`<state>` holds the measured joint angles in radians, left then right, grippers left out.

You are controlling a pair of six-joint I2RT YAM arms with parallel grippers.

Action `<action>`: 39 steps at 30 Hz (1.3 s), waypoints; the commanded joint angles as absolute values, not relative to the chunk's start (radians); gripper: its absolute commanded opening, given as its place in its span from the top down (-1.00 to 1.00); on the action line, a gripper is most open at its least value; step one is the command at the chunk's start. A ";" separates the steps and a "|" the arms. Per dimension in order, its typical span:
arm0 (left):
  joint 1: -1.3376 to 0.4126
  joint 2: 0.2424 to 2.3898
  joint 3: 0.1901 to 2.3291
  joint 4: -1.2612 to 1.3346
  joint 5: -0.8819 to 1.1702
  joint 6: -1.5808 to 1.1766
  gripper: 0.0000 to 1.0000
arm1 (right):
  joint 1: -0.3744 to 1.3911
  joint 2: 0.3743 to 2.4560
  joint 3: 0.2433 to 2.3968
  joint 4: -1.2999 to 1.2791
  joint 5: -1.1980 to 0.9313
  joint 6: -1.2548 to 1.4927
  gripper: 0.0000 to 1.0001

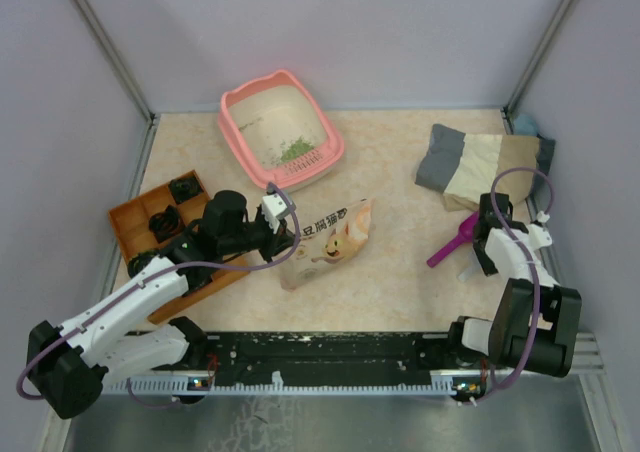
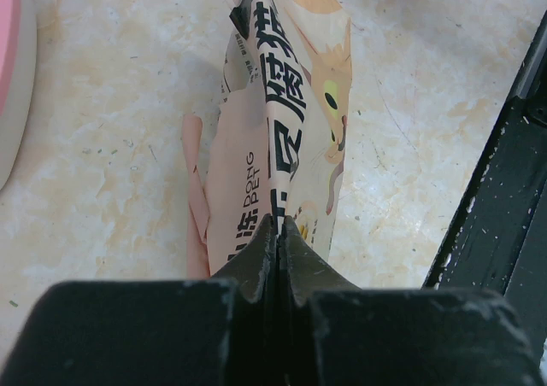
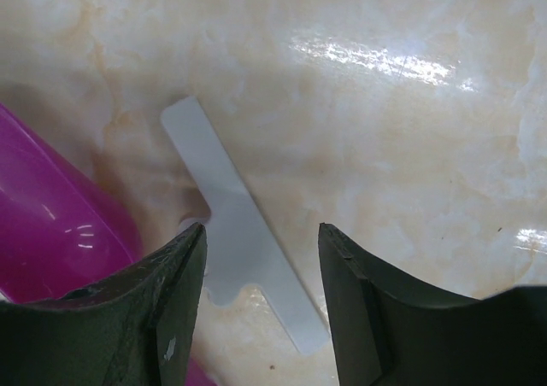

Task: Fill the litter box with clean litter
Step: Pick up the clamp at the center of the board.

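Observation:
The salmon-pink litter box (image 1: pixel 233 122) stands at the back centre, and its rim (image 2: pixel 7 53) shows at the left edge of the left wrist view. A small patch of green clean litter (image 1: pixel 295 151) lies inside it near the front wall. A beige printed paper bag (image 1: pixel 335 234) is held up in front of the box. My left gripper (image 2: pixel 280 224) is shut on the folded edge of that bag (image 2: pixel 291 104). My right gripper (image 3: pixel 261 232) hangs open just above the table, beside the magenta scoop (image 3: pixel 51 224), holding nothing.
A pale flat strip (image 3: pixel 244 241) lies on the table between the right fingers. An orange compartmented tray (image 1: pixel 125 215) with black parts sits at the left. A grey and beige cloth (image 1: pixel 480 167) lies at the back right. A black rail (image 2: pixel 513 190) runs along the near edge.

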<state>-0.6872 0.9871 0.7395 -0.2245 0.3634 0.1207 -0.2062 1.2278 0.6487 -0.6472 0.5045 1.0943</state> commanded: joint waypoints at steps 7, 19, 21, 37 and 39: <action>-0.684 0.940 0.749 -0.129 0.388 0.131 1.00 | -0.223 1.283 0.709 -0.515 0.566 1.096 -0.10; -0.684 0.964 0.758 -0.116 0.381 0.133 1.00 | -0.234 1.446 0.761 -0.511 0.576 1.140 -0.10; -0.684 0.975 0.769 -0.126 0.379 0.135 1.00 | -0.234 1.496 0.777 -0.534 0.565 1.151 -0.10; -0.684 0.955 0.800 -0.160 0.303 0.142 1.00 | -0.241 1.574 0.820 -0.647 0.584 1.210 0.75; -0.684 0.956 0.806 -0.167 0.305 0.141 1.00 | -0.241 1.570 0.815 -0.655 0.585 1.208 0.86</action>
<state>-0.6872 0.9848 0.7403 -0.2264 0.3130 0.1333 -0.2256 1.5673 0.8284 -0.5903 0.5926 1.1889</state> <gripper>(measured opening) 0.007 0.202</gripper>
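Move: The clamp lies almost under the right hand, its middle about 1 cm ahead, 1 cm to the right and 3 cm below; it runs slantwise from back-left to front-right. The purple scoop's middle is some 6 cm ahead and 5 cm to the left, about 2 cm below, and the folded cloth about 21 cm ahead and 3 cm to the right. From the left hand the clamp is roughly 39 cm to the right, level fore and aft, 17 cm below. Slide the open right gripper forward and somewhat right, about 5 cm in all, towards the clamp's front-right end, first level, then sinking some 2 cm so the fingers straddle it close to the table. Close them there to pinch the clamp a little short of that end, turning the hand slightly clockwise. ##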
